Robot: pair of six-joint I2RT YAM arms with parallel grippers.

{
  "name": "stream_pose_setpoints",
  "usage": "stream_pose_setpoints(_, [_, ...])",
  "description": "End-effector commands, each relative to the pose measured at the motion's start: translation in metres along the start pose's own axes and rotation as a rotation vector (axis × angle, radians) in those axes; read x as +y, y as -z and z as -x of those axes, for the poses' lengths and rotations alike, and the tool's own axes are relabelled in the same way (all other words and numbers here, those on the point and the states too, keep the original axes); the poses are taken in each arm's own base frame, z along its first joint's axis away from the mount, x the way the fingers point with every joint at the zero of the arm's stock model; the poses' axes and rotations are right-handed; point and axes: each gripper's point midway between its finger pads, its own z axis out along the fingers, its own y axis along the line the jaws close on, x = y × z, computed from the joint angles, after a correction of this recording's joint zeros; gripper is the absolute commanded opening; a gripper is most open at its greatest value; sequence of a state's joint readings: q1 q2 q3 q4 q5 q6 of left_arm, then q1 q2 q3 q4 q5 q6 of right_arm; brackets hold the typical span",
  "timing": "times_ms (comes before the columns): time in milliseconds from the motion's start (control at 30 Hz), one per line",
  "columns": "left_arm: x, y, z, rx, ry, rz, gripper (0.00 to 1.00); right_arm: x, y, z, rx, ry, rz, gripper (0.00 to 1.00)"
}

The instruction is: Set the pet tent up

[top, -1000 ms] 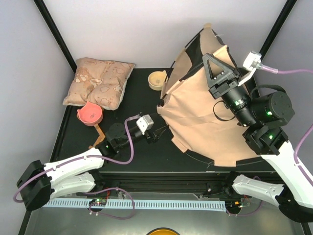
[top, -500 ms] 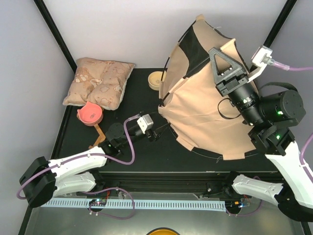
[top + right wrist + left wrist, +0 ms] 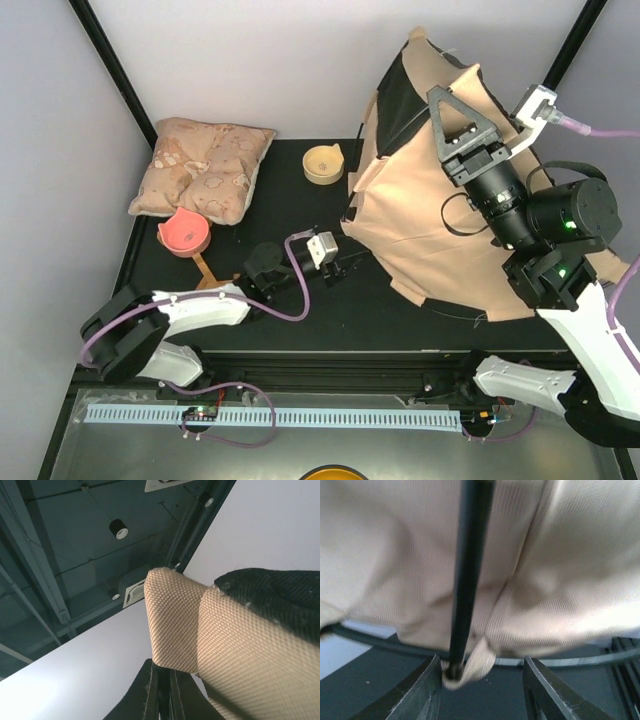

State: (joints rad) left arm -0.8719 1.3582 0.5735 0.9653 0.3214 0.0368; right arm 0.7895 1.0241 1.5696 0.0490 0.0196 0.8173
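Observation:
The pet tent (image 3: 430,230) is a tan canvas shell with black floor panels, tilted up off the table at the right. My right gripper (image 3: 440,95) is raised high and shut on its top edge; the right wrist view shows tan fabric (image 3: 175,625) pinched between the shut fingers (image 3: 167,680), with black floor fabric (image 3: 270,590) beside it. My left gripper (image 3: 345,265) is low at the tent's near-left corner. In the left wrist view a thin black pole (image 3: 467,580) runs down into a fabric pocket (image 3: 465,670) resting against the left finger, and the jaws (image 3: 482,680) stand open around it.
A beige patterned pillow (image 3: 205,168) lies at the back left. A tan bowl (image 3: 323,163) sits behind the tent and a pink bowl (image 3: 184,232) near the left edge. Black frame posts stand at the back corners. The table (image 3: 300,315) is black.
The right arm has barely moved and still holds the tent up. The left gripper has moved right to the tent's corner and its jaws have narrowed.

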Motion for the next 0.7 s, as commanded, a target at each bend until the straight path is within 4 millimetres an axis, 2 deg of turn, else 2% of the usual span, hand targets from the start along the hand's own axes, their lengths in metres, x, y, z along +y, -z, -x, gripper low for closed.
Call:
stream_pose_setpoints(0, [-0.005, -0.009, 0.003, -0.057, 0.027, -0.047, 0.46, 0.052, 0.013, 0.052, -0.151, -0.072, 0.163, 0.01])
stream_pose_setpoints(100, [-0.004, -0.006, 0.004, -0.089, 0.026, -0.042, 0.46, 0.043, 0.013, 0.045, -0.131, -0.074, 0.132, 0.01])
stream_pose_setpoints(267, [-0.010, -0.002, 0.005, -0.089, 0.068, -0.070, 0.44, 0.026, 0.024, 0.042, -0.157, -0.085, 0.077, 0.01])
stream_pose_setpoints(333, [-0.011, -0.001, 0.004, -0.082, 0.097, -0.076, 0.38, 0.025, 0.027, 0.043, -0.164, -0.080, 0.069, 0.01])
stream_pose_setpoints(400, [-0.012, 0.000, 0.007, -0.086, 0.122, -0.077, 0.27, 0.025, 0.028, 0.043, -0.161, -0.073, 0.068, 0.01])
stream_pose_setpoints(600, [-0.012, 0.004, 0.020, -0.107, 0.137, -0.076, 0.22, 0.017, 0.029, 0.037, -0.152, -0.057, 0.045, 0.01])
stream_pose_setpoints(667, [-0.011, 0.005, 0.024, -0.107, 0.135, -0.071, 0.15, 0.015, 0.030, 0.037, -0.157, -0.049, 0.035, 0.01])
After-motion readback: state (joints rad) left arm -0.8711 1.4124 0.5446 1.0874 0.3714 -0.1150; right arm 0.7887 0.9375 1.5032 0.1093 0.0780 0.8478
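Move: The right hand, high up, still holds the tent's top corner; the tent's lower pole joint hangs some 37 cm below it, about 5 cm ahead and 5 cm to its left. From the half-open left hand that joint is about 4 cm to the right and 2 cm ahead, nearly level. The yellow bowl stands about 20 cm ahead and 5 cm left of the left hand, the pink bowl some 32 cm left and 7 cm ahead, both roughly 25 cm below. The left fingers close well in around the beige fabric beside the lower pole joint, after the hand first dips about 2 cm with a slight shift right, then eases partly back up. The right hand keeps its shut grip on the tent's top and carries it some 3 cm right and nearly 2 cm back, while the wrist rolls about 5 degrees. ##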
